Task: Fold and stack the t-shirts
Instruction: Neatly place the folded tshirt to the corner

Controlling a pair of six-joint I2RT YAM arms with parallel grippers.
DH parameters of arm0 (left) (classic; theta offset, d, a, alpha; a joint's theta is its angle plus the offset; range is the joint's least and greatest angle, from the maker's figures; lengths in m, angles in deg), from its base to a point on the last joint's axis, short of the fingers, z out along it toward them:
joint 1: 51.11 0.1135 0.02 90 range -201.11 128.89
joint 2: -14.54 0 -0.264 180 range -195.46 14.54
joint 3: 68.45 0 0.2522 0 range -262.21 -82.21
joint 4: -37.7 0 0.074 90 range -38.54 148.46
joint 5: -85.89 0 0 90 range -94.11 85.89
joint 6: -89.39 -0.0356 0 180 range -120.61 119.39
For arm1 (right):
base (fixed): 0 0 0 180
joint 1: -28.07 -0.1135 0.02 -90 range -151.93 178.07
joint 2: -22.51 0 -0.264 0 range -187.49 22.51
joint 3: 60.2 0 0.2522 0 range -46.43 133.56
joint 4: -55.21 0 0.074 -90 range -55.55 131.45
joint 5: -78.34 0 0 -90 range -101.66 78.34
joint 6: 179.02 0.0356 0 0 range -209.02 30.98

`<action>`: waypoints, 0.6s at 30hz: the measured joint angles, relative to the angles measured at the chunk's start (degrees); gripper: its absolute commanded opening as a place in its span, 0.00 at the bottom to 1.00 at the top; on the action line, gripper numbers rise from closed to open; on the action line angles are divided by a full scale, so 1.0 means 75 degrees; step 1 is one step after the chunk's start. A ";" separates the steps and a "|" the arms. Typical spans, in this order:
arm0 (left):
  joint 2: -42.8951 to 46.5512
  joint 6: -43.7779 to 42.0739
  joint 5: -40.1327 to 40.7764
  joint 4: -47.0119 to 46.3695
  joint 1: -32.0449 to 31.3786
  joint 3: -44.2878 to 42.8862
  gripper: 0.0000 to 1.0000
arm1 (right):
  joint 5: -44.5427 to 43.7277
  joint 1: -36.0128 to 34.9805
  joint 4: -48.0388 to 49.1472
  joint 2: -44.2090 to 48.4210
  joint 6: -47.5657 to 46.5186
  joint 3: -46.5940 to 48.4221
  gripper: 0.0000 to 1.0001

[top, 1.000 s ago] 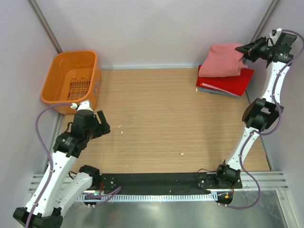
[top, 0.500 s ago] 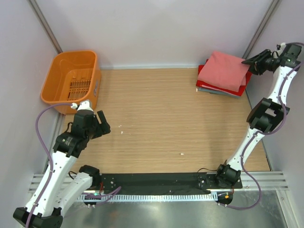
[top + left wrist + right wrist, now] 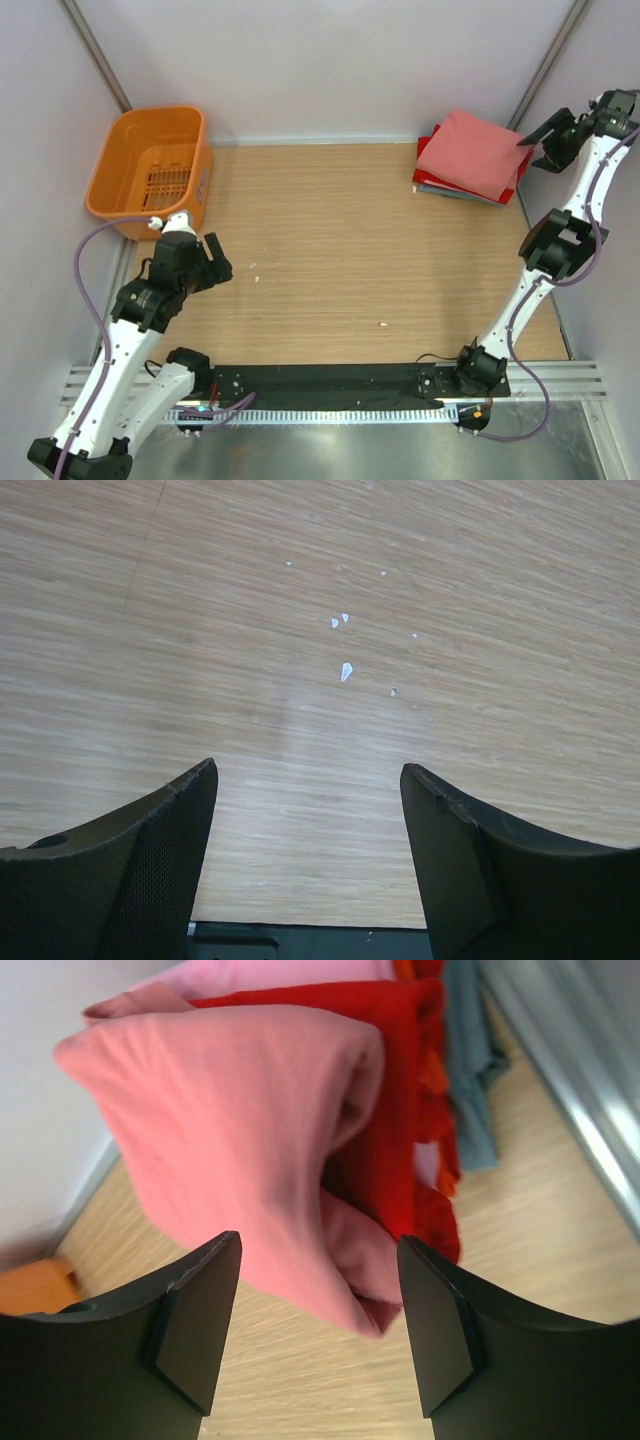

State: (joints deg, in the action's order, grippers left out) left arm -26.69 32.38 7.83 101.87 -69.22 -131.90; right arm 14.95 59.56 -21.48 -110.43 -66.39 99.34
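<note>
A folded salmon-pink t-shirt (image 3: 474, 151) lies on top of a stack at the table's far right corner, over a red t-shirt (image 3: 518, 176) and a grey one (image 3: 455, 193). In the right wrist view the pink shirt (image 3: 230, 1130) covers the red shirt (image 3: 395, 1100), with the grey one (image 3: 470, 1070) at the edge. My right gripper (image 3: 541, 144) (image 3: 318, 1290) stands open just right of the stack, a corner of the pink shirt lying loose between its fingers. My left gripper (image 3: 212, 260) (image 3: 308, 810) is open over bare wood at the near left, holding nothing.
An orange slotted basket (image 3: 155, 168) sits at the far left, against the wall. White crumbs (image 3: 345, 670) dot the wood ahead of the left gripper. Walls close in the table on the left, back and right. A black rail (image 3: 330, 385) runs along the near edge.
My right gripper has opened, let go of the pink shirt and pulled back to the right. The shirt now lies flat on the stack. The left arm has not moved.
</note>
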 measured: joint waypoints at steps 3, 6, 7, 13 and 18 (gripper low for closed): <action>0.0032 0.0000 -0.0009 -0.0003 0.0000 0.0000 0.75 | -0.0731 -0.0026 -0.0245 0.0478 -0.0160 -0.0224 0.70; 0.0058 -0.0003 -0.0026 -0.0003 0.0000 0.0000 0.75 | -0.1142 0.0061 0.0032 0.1600 -0.0146 -0.1189 0.70; 0.0076 -0.0003 -0.0026 -0.0003 0.0000 0.0000 0.75 | -0.1201 0.0117 0.0163 0.1938 -0.0114 -0.1402 0.70; 0.0233 -0.0003 -0.0029 -0.0003 0.0000 0.0000 0.76 | -0.1323 0.0283 0.0612 0.2337 0.0055 -0.0918 0.70; 0.0230 -0.0006 -0.0073 -0.0006 0.0000 0.0000 0.75 | -0.1311 0.0157 0.0784 0.1612 0.0055 -0.0481 0.73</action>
State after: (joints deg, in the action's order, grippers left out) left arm -24.96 32.34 7.29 101.83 -69.22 -131.90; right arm 5.11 60.74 -15.60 -98.34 -65.97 95.73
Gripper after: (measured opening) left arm 0.755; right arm 0.725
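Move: The folded pink t-shirt already lies free on the stack in the far corner, its middle about 11 cm ahead of my open right hand, 8 cm to its left and some 14 cm below. Under it the red shirt sits about 11 cm ahead and 7 cm left of that hand, and the grey shirt at the bottom about 9 cm ahead and 7 cm left. From my left hand the pink shirt is roughly 40 cm ahead and 52 cm to the right. I lift my right hand clear of the stacked shirts, up about 11 cm while pulling some 5 cm back and a little to the right, then let it swing forward again by about 3 cm and sink 2 cm. My fingers stay open and empty; the wrist rolls its left side down, turns about 10 degrees clockwise and tips up slightly. ##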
